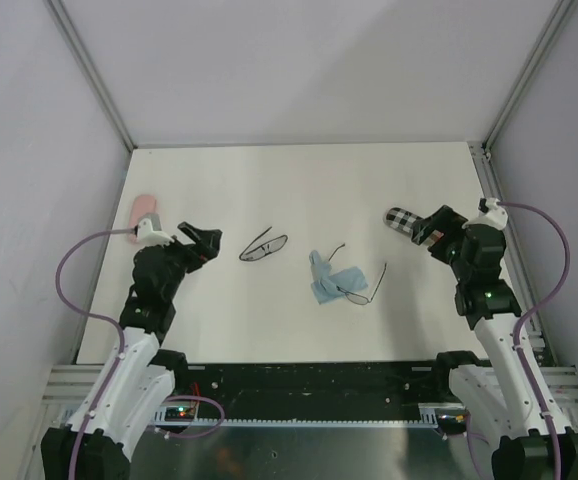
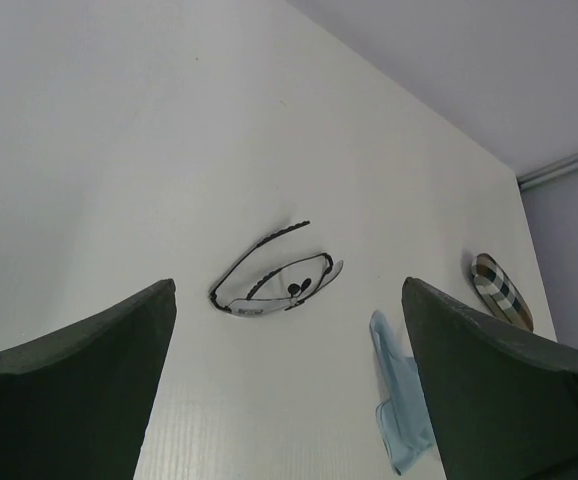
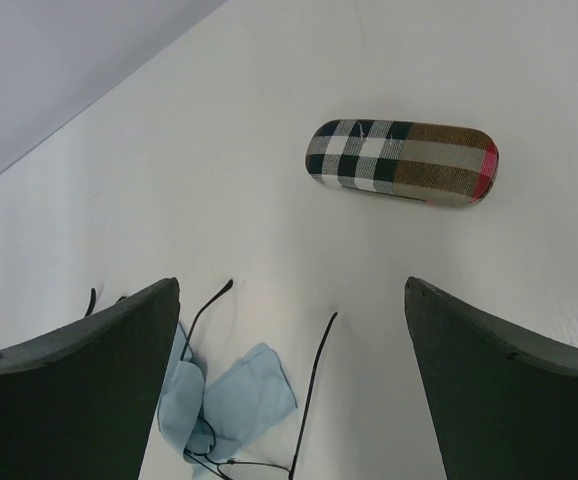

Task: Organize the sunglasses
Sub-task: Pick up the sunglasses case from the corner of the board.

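A black-rimmed pair of sunglasses [image 1: 264, 246] [image 2: 274, 280] lies folded on the white table, just right of my left gripper [image 1: 201, 240] [image 2: 289, 300]. That gripper is open, empty, and points at the pair. A thin wire pair [image 1: 357, 287] [image 3: 314, 400] lies with its arms spread, its lenses resting on a light blue cloth [image 1: 327, 281] [image 3: 234, 395] [image 2: 401, 400]. My right gripper [image 1: 431, 230] [image 3: 291, 285] is open and empty too, hovering right of the wire pair and close to the case.
A checkered oblong case [image 1: 404, 220] [image 3: 401, 162] [image 2: 499, 290] lies shut at the table's right, beside the right gripper. A pink object [image 1: 146, 208] sits at the left edge behind the left arm. Grey walls enclose the table [image 1: 299, 180].
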### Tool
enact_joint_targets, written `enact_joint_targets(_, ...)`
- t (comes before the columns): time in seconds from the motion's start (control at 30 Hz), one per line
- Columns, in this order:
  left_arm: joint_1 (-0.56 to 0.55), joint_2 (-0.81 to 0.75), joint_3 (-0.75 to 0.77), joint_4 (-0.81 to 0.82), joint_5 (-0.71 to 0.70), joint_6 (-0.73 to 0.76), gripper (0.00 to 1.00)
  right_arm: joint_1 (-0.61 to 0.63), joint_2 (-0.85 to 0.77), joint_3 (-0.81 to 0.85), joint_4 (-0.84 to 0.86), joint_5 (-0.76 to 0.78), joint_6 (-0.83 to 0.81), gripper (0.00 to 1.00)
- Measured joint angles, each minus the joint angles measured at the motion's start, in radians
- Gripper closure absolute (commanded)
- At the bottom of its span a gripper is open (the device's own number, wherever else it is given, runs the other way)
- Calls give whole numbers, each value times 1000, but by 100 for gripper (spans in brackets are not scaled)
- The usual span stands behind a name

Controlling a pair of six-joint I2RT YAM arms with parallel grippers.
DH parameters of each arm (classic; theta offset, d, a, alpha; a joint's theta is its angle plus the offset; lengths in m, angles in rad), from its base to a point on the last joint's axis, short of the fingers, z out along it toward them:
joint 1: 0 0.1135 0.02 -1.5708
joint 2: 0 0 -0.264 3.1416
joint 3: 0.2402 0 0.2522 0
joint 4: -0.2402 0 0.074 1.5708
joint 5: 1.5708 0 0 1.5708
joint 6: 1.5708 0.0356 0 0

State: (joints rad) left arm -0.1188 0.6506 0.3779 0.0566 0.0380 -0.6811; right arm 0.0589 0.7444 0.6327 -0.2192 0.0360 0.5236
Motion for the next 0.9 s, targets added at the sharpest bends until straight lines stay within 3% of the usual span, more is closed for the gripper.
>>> enact_joint_targets(0.2,0,122,72,-3,-102,20,0,21,40,-14,29,-13,-4,1)
enact_joint_targets(0.43,55,443,267,-8,-226,98,0,75,185,-38,48,-106,-39,1)
enact_joint_targets(0.7,113,695,519,-45,-398,283,0,158,183,-47,63,-125,-72,1)
enact_joint_targets(0.9,267,852,703,-100,-377,348,0,188,140,-48,63,-133,-88,1)
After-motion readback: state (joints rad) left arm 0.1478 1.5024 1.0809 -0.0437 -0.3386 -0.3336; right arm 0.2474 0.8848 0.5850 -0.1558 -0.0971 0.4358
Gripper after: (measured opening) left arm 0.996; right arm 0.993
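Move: The left hand's pink sunglasses case lies about 20 cm ahead of it, 24 cm to its left and 15 cm below; the other sunglasses, some 17 cm below, lie 12 cm ahead of it and 14 cm to its right. From the right hand, roughly 20 cm above the table, the sunglasses at the cloth lie about 16 cm left and 1 cm back, the blue cloth 22 cm left and level with it, and the plaid case 8 cm straight ahead. The left hand, wide open and empty, sweeps about 18 cm left and 15 cm forward towards the pink case, staying nearly at its height while it swings counter-clockwise, its left side rises and its fingers tip somewhat down. Meanwhile the open right hand goes some 8 cm left towards the sunglasses at the cloth, sinking about 6 cm and then rising a little, and turns around 20 degrees counter-clockwise without touching anything. ##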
